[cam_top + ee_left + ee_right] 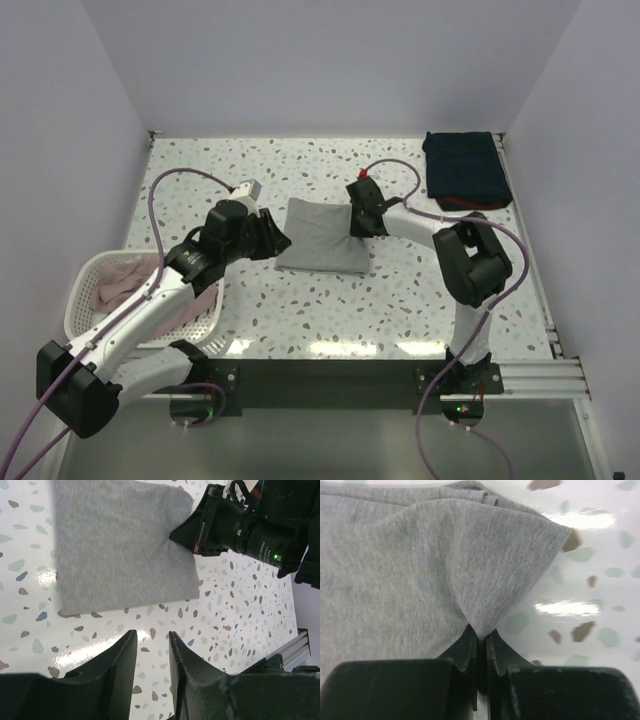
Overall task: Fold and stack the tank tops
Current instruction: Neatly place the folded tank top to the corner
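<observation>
A folded grey tank top [322, 236] lies mid-table, also in the left wrist view [120, 545] and filling the right wrist view [420, 565]. My right gripper [357, 228] is shut on its right edge, and the cloth bunches into the closed jaws [481, 636]. My left gripper [280, 238] hovers just left of the grey top, open, with only bare table between its fingers [150, 636]. A folded navy tank top [465, 168] with dark red trim lies at the far right corner. Pale pinkish tank tops [125, 285] sit in the basket.
A white slotted basket [80, 305] stands at the left near the left arm. The right arm's black wrist [240, 525] shows over the grey top's edge. White walls close the table on three sides.
</observation>
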Controlling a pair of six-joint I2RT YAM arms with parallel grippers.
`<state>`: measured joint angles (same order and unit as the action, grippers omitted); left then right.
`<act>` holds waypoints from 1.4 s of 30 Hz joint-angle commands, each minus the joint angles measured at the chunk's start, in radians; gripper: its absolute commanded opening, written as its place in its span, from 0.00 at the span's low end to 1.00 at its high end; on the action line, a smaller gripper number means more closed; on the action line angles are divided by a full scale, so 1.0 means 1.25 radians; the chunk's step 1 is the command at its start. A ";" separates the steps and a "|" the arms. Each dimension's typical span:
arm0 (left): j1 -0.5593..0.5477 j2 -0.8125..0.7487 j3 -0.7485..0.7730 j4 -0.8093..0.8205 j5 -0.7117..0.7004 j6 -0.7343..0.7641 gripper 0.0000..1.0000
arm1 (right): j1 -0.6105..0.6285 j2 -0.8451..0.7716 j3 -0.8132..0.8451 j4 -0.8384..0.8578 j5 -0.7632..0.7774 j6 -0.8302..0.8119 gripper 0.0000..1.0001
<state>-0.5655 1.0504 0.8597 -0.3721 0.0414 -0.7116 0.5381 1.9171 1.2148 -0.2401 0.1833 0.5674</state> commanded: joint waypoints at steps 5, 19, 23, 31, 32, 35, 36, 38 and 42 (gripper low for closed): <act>0.012 0.001 0.060 -0.045 -0.006 0.073 0.37 | -0.049 0.081 0.233 -0.258 0.277 -0.209 0.00; 0.061 0.074 0.098 -0.075 0.010 0.174 0.36 | -0.175 0.287 0.726 -0.363 0.421 -0.537 0.00; 0.082 0.113 0.109 -0.073 0.036 0.194 0.36 | -0.191 0.344 0.827 -0.370 0.452 -0.596 0.00; 0.089 0.157 0.114 -0.059 0.076 0.195 0.35 | -0.221 0.397 0.947 -0.339 0.507 -0.712 0.00; 0.090 0.160 0.112 -0.059 0.077 0.196 0.35 | -0.223 0.397 0.952 -0.336 0.509 -0.719 0.00; 0.092 0.167 0.110 -0.058 0.082 0.196 0.35 | -0.226 0.398 0.983 -0.322 0.512 -0.750 0.00; 0.093 0.168 0.110 -0.056 0.085 0.196 0.35 | -0.226 0.399 1.000 -0.320 0.514 -0.758 0.00; 0.094 0.173 0.110 -0.057 0.090 0.196 0.35 | -0.226 0.403 1.017 -0.311 0.522 -0.784 0.00; 0.098 0.178 0.112 -0.054 0.096 0.195 0.35 | -0.228 0.398 1.022 -0.279 0.542 -0.833 0.00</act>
<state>-0.4564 1.2720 0.9642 -0.4610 0.1318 -0.4862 0.2604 2.4344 2.4454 -0.6502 0.8040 -0.3832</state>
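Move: My right hand already grips the right edge of the folded grey tank top, close above the table; that top's middle lies about 9 cm to this hand's left and level with it. The folded dark tank top in the far right corner, where the grey one is headed, is some 25 cm ahead and 33 cm to the right, at nearly the same height. From my left hand the dark top is roughly 38 cm ahead, 49 cm to the right and 18 cm lower. Keeping my right fingers shut on the grey top's edge, I sweep it about 20 cm forward and as far to the right, rising some 18 cm, towards the dark top in the corner. Meanwhile I roll that hand about 55 degrees, its left side dropping, so the fingers swing from downward towards the right. My empty left hand, still partly open, sinks about 4 cm and eases a little forward and left. ##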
